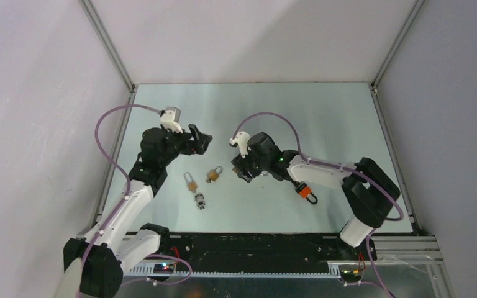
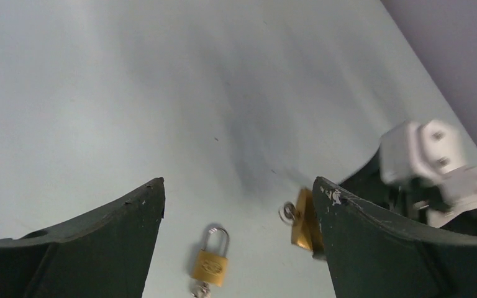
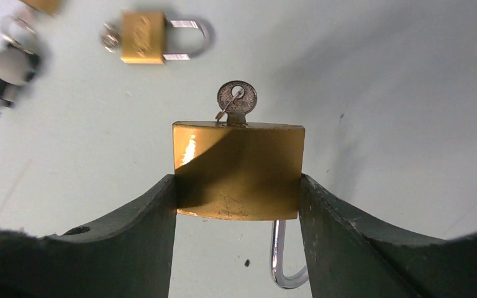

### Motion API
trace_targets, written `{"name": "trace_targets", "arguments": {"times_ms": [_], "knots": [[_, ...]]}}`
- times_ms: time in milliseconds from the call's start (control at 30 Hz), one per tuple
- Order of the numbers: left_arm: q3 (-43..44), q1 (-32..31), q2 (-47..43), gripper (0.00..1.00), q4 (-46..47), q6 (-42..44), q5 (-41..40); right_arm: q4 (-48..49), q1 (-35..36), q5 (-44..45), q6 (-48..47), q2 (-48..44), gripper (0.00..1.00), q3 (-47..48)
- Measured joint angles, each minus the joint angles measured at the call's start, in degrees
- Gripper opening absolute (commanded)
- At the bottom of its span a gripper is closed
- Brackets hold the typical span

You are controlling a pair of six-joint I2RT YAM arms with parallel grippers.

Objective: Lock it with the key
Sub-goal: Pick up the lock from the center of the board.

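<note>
My right gripper (image 3: 237,180) is shut on a large brass padlock (image 3: 238,167), its fingers pressing on the body's two sides. A silver key (image 3: 236,99) sticks out of the end that points away from me. The padlock's shackle (image 3: 284,261) hangs open toward the wrist, with one leg out of the body. In the top view the right gripper (image 1: 241,169) is at the table's middle. The left gripper (image 1: 199,139) hovers just to its left, open and empty. Through the left gripper (image 2: 239,186) I see a small padlock (image 2: 211,264) lying on the table.
Two small brass padlocks (image 1: 190,183) (image 1: 214,174) and a little figure on a key ring (image 1: 199,200) lie between the arms. One of them (image 3: 146,38) shows beyond the held padlock. Another padlock (image 2: 304,220) is mostly cut off by the top edge of the right wrist view. A small orange and black piece (image 1: 306,192) lies by the right arm.
</note>
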Motion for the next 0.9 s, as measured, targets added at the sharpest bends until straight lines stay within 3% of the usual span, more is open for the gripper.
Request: {"name": "trace_targets", "arguments": {"times_ms": [267, 567, 900], "knots": [[-0.22, -0.74, 6.01, 0.86, 0.02, -3.39, 16.39, 4.85, 3.32, -0.09, -4.81, -9.33, 0.31, -0.17], [4.87, -1.95, 15.89, 0.79, -0.02, -8.76, 34.23, 6.69, 6.10, 4.76, -10.45, -10.38, 0.31, -0.22], [5.22, -2.93, 20.61, 0.62, -0.42, -10.69, 43.34, 8.26, 6.05, 6.60, -12.94, -10.38, 0.30, -0.22]]}}
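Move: About 11 cm to the left hand's right, 6 cm back and 13 cm below it is the brass lock, already off the table between the right fingers. On the table a small padlock lies about 5 cm back and 1 cm to the right of the left hand, a second padlock about 9 cm back and 6 cm to its left, both some 20 cm below. From the right hand, the open left gripper is about 6 cm ahead, 11 cm to the left and 13 cm higher. Lifting the lock about 10 cm, most of it early, the right hand drifts slightly left, tips its fingers up some 20 degrees and keeps its grip. The left hand swings right, back and somewhat down to meet the lock, turning about 40 degrees clockwise and tilting, its wide-open fingers partly closing until they come around the lock's body beside the key; a touch can't be made out. ##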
